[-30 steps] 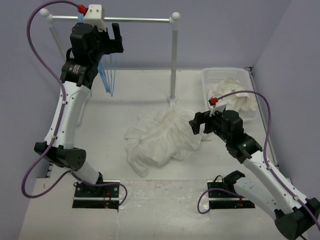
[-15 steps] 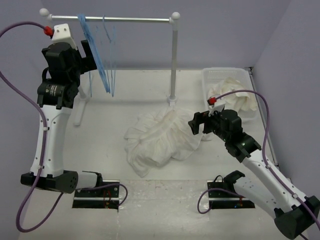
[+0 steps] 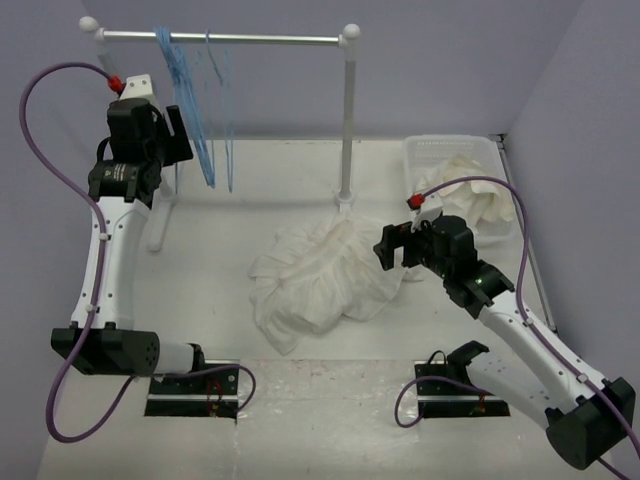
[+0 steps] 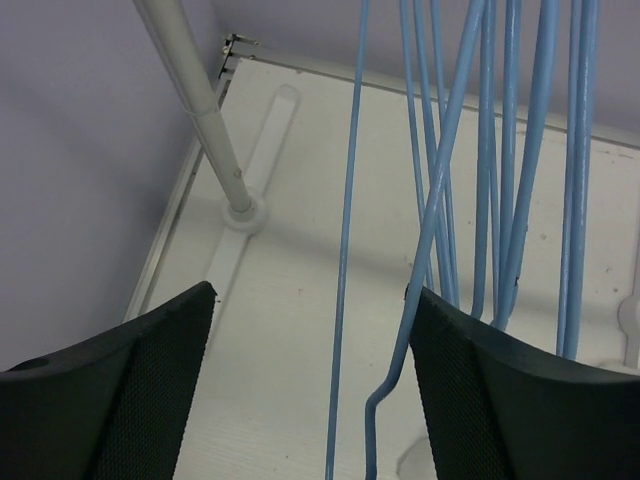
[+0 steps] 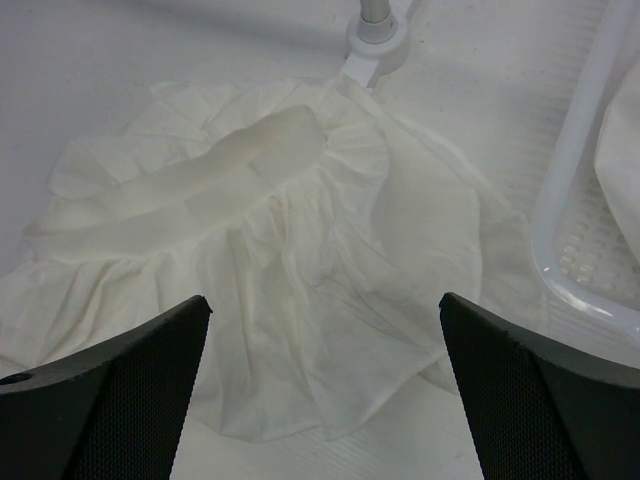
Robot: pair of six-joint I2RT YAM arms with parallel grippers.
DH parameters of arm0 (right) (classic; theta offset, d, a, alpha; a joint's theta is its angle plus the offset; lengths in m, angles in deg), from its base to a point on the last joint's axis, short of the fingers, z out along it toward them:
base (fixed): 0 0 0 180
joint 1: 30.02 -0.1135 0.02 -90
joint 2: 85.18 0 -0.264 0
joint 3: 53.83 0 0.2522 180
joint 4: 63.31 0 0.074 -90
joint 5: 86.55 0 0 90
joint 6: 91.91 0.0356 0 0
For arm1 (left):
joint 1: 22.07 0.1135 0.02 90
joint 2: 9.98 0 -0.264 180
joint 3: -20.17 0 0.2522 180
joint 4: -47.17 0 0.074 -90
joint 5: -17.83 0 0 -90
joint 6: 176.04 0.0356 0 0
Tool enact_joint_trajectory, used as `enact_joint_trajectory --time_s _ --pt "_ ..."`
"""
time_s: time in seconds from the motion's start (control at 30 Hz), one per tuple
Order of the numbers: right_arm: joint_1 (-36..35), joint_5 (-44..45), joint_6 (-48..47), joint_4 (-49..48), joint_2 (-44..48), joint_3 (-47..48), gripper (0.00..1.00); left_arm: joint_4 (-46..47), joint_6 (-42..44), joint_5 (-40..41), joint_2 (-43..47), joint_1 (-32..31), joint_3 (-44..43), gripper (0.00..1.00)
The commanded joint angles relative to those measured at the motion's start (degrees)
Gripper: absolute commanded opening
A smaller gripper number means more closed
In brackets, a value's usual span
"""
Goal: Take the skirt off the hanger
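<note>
The skirt point(image 3: 320, 275), white and gathered, lies in a heap on the table, its waistband point(image 5: 200, 185) uppermost. Several light-blue hangers point(image 3: 195, 110) hang bare from the rack's rail. My left gripper point(image 3: 180, 135) is just left of them, open. In the left wrist view, its point(image 4: 310, 295) jaws straddle one hanger wire point(image 4: 345, 250), and a bent wire point(image 4: 425, 250) lies against the right finger. My right gripper point(image 3: 392, 245) hovers open over the skirt's right edge. Nothing is between its point(image 5: 325, 330) fingers.
The clothes rack has a rail point(image 3: 260, 39), a right post point(image 3: 348, 120) with its foot by the skirt point(image 5: 375, 35), and a left post point(image 4: 205, 120). A white basket point(image 3: 430, 150) at the back right holds an off-white cloth point(image 3: 470, 195).
My left arm has swung down and left from the rail to beside the hangers, and its jaws have narrowed a little. The right arm has barely shifted. The skirt has not moved.
</note>
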Motion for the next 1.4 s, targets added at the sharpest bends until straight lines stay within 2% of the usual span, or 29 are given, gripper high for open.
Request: enact_joint_trajectory --time_s 0.0,0.03,0.1,0.13,0.23,0.37,0.47,0.5,0.53,1.0,1.33,1.37 --pt "-0.01 0.82 -1.10 -1.24 -0.48 0.65 0.99 2.76 1.12 -1.41 -2.44 0.67 -2.09 0.75" --pt "-0.01 0.91 -1.18 -1.24 -0.74 0.65 0.99 2.93 1.12 -1.84 -2.97 0.67 -2.44 0.68" --pt "-0.01 0.91 -1.36 -1.07 -1.00 0.82 0.99 3.20 1.29 -2.46 -4.20 0.67 -3.84 0.59" --pt "-0.01 0.91 -1.27 -1.07 -1.09 0.83 0.99 3.28 1.29 -3.16 -4.46 0.67 -4.20 0.50" --pt "-0.01 0.91 -1.45 -1.07 -1.44 0.83 0.99 3.81 1.38 -4.66 -4.64 0.67 -5.25 0.35" --pt "-0.01 1.96 -1.45 -0.89 -1.79 0.91 0.99 5.39 1.99 -5.71 -3.42 0.67 -5.43 0.26" --pt "-0.01 1.87 -1.45 -0.98 -2.23 1.00 0.99 5.83 2.26 -5.89 -2.71 0.67 -5.96 0.13" --pt "-0.01 1.87 -1.45 -0.89 -2.49 1.00 0.99 5.92 2.35 -5.20 -2.45 0.67 -6.05 0.03" --pt "-0.01 1.96 -1.45 -0.89 -2.67 1.09 0.99 6.01 2.35 -5.10 -2.27 0.67 -6.13 0.00" --pt "-0.01 1.52 -1.45 -0.45 -3.46 1.53 0.99 6.98 4.99 -4.57 1.24 0.67 -7.19 0.00" --pt "-0.01 1.70 -1.71 -0.63 -3.64 1.27 0.99 3.46 5.51 -6.77 -3.93 0.67 -11.32 0.00" --pt "-0.01 1.87 -1.71 -0.63 -3.73 1.26 0.99 3.46 5.51 -6.86 -4.37 2.58 -11.67 0.00"
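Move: The near wire of the bunched blue hangers hangs about 3 cm ahead of the left hand and 1 cm to its right, at about its height; the rest of the bunch lies some 6 cm ahead, 4 cm right and slightly higher. The single emptied hanger is roughly 7 cm ahead, 9 cm right and a little above. The rail's middle is about 8 cm ahead, 10 cm right and 15 cm above. From the right hand that near wire lies some 17 cm ahead, 42 cm left and 16 cm up. The left hand reaches about 3 cm forward onto the near wire of the blue hanger bunch, dipping a couple of centimetres and coming back up while edging slightly right, and its wide fingers shut fully to pinch the wire. Keeping that pinch, it lifts some 6 cm up towards the rail, drawing back a centimetre or two on the way, while the fingers tilt about 10 degrees upward. ##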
